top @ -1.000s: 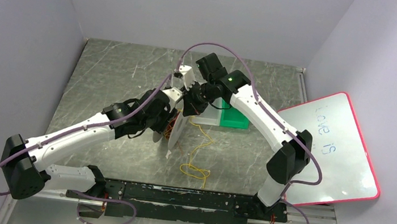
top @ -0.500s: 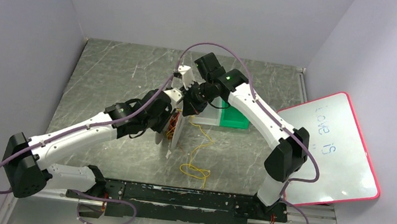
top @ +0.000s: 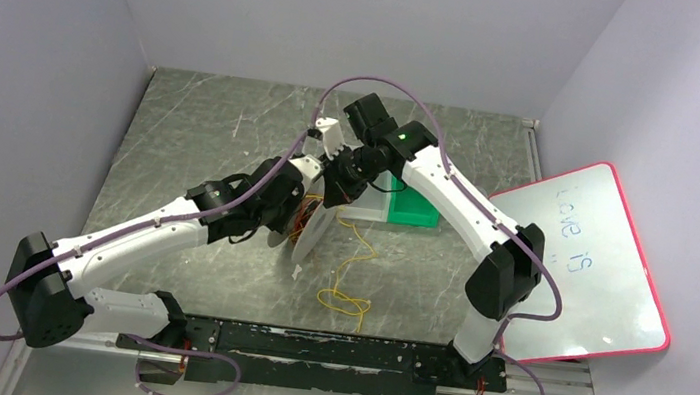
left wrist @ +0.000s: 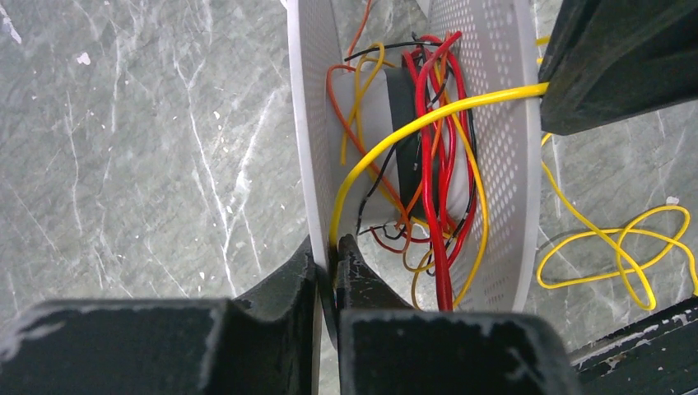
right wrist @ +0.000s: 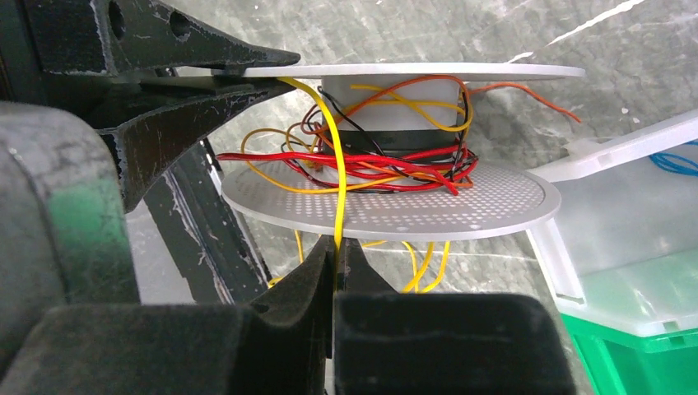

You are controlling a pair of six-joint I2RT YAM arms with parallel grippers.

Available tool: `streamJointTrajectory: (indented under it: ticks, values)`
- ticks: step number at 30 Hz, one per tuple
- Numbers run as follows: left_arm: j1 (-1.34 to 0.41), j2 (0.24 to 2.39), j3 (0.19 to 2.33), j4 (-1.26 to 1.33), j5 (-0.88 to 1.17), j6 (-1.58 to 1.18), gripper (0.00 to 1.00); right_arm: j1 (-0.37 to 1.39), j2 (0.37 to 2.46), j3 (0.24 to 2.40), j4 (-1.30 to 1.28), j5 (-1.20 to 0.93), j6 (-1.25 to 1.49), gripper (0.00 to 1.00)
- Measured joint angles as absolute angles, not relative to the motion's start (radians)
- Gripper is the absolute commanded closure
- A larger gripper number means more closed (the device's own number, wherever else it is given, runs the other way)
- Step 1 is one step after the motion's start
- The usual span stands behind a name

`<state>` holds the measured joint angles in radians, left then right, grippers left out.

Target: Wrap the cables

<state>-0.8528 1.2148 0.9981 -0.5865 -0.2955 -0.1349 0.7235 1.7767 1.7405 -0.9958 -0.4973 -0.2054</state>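
A white spool [top: 314, 228] with two perforated discs stands on edge at mid-table. Red, orange and yellow cables [left wrist: 436, 164] are wound loosely round its hub. My left gripper [left wrist: 332, 247] is shut on the rim of one disc [left wrist: 306, 123], and the yellow cable [left wrist: 428, 123] runs down between that rim and one finger. My right gripper [right wrist: 337, 245] is shut on the same yellow cable [right wrist: 336, 181], just outside the other disc [right wrist: 411, 210]. The loose end of the cable lies in loops [top: 343, 301] on the table.
A green bin [top: 412, 207] with a clear tray [right wrist: 625, 214] on it sits right behind the spool, close to the right arm. A pink-rimmed whiteboard [top: 584, 267] leans at the right edge. Purple arm hoses arch over the spool.
My left gripper has closed from open onto the spool's disc rim. The left arm has shifted slightly and the spool has tilted a little. The right gripper has stayed shut on the yellow cable.
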Motion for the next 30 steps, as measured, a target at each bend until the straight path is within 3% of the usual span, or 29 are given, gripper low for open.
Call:
streamJointTrajectory:
  ticks: [3, 7, 15, 30]
  values:
    - [-0.852, 1.215, 0.998, -0.586, -0.295, -0.136, 0.93, 0.723, 1.777, 1.741, -1.001, -0.501, -0.199, 1.00]
    - [-0.852, 1.215, 0.998, -0.586, -0.295, -0.139, 0.93, 0.723, 1.777, 1.741, -1.000, -0.498, -0.184, 0.86]
    - [-0.849, 1.208, 0.997, -0.590, -0.303, -0.146, 0.93, 0.726, 1.775, 1.738, -0.979, -0.460, -0.140, 0.72]
    - [-0.855, 1.205, 0.997, -0.588, -0.306, -0.150, 0.93, 0.740, 1.609, 1.631, -0.804, -0.282, -0.078, 0.54]
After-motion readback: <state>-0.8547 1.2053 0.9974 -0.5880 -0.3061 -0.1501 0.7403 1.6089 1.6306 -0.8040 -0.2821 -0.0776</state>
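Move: The right hand grips the yellow cable by the near-right rim of the standing cable spool, whose middle is about 4 cm to its left, 2 cm ahead and 9 cm down. From it the white box lies some 14 cm ahead and 8 cm right, the loose yellow coil about 14 cm back and 7 cm right. The left hand pinches the spool's left rim; the spool's middle lies roughly 4 cm ahead, 4 cm right and 8 cm below it. The right fingers let go of the yellow cable, opening to a bit under half while the hand eases forward; then the hand backs off upward from the spool, ending about 4 cm higher and 2.5 cm forward, swinging clockwise and tipping up some 10 degrees each. The left hand stays put, still pinching the yellow cable against the spool's left flange. ##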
